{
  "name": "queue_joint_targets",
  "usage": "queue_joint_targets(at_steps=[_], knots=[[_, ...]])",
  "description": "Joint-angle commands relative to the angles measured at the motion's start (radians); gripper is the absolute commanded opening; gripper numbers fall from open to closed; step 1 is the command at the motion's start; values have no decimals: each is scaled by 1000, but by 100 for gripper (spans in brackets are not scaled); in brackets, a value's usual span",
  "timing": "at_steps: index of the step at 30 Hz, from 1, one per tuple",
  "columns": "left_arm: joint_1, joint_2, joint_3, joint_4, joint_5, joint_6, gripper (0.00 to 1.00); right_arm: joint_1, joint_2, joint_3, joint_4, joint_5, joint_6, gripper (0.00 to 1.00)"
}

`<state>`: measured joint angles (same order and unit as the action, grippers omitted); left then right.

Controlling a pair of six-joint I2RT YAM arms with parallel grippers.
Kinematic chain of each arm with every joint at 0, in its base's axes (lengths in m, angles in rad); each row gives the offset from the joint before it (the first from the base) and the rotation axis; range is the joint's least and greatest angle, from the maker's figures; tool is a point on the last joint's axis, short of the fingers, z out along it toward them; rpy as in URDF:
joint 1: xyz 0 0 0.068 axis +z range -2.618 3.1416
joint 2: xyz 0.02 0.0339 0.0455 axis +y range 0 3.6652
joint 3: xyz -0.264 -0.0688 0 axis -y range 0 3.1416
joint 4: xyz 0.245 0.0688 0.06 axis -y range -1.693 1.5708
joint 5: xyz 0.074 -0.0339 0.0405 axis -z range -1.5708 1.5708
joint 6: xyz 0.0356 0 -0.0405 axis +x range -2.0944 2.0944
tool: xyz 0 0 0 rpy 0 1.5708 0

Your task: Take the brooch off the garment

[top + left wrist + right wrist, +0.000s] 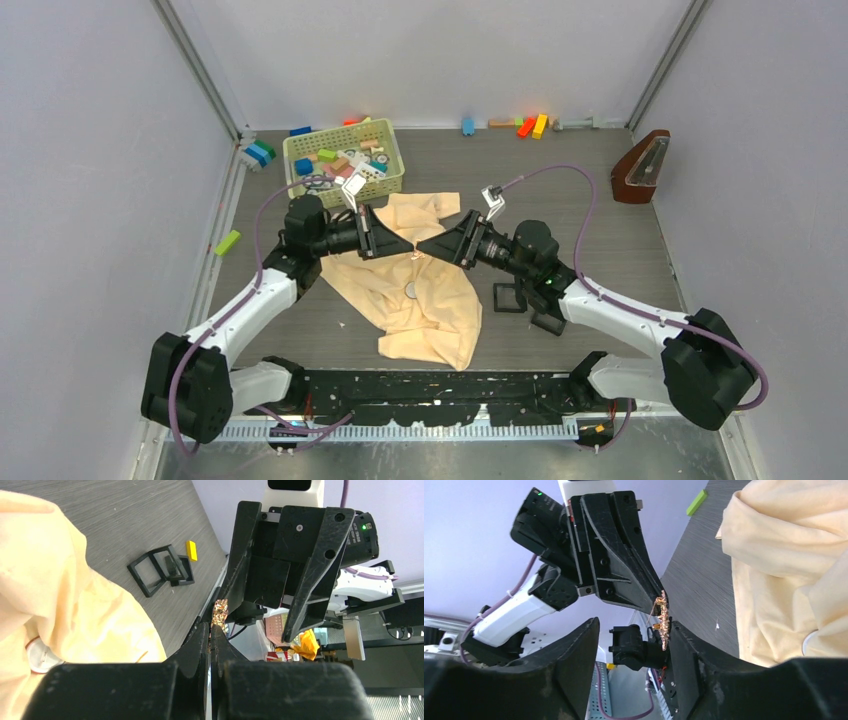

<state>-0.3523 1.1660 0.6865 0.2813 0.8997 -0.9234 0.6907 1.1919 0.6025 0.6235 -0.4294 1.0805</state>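
Observation:
The brooch (663, 622) is a tiny glinting ornament, held in the air well above the pale yellow garment (420, 300), which lies crumpled on the table. My left gripper (212, 630) is shut on the brooch (220, 611), pinching it at the very tips. My right gripper (635, 625) faces it tip to tip and is open, with the brooch right beside its right finger (689, 655). In the top view both grippers meet over the garment's middle, left gripper (404, 247) and right gripper (426, 248).
A flat grey disc (410, 291) lies on the garment. Black square trays (510, 298) sit to its right, under my right arm. A basket (343, 162) of coloured blocks stands behind the garment. A metronome (641, 167) is at the far right and a green block (227, 242) at the left edge.

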Motion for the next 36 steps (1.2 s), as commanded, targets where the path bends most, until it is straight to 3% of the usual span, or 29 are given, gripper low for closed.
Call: queue_joint_targets(at_steps=[1, 8, 20, 29, 36], knots=[[-15, -40, 45, -99, -47, 70, 0, 49, 2, 52, -6, 105, -36, 56], [-17, -51, 51, -116, -49, 68, 0, 65, 1, 66, -64, 134, -87, 40], [-36, -63, 47, -121, -40, 76, 0, 75, 6, 60, -90, 178, -97, 38], [-43, -74, 54, -140, -43, 73, 0, 76, -15, 34, -98, 204, -105, 25], [-43, -53, 54, -106, -32, 14, 0, 76, -30, 12, -104, 211, -117, 21]])
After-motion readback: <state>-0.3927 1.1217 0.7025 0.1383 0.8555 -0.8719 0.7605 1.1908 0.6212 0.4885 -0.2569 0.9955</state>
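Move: The brooch sticks out of the left hand's closed fingertips, about 1 cm to the right of that hand's point. From the right hand it lies some 2 cm to the left and 2 cm below, about level fore and aft. The white disc on the garment lies roughly 20 cm below the right hand, 4 cm back and 2 cm to its left; the standing black frame is some 19 cm to its right, about 4 cm back and 18 cm below. Downwards by about 2.5 cm, mostly early on, the right hand brings its wide-open fingers to the height of the brooch, tipping its fingertips down and turning slightly clockwise as the fingers narrow in two stages to a small gap, not shut. The left hand keeps its pinch on the brooch and draws it back about 1.5 cm with a slight drop. ##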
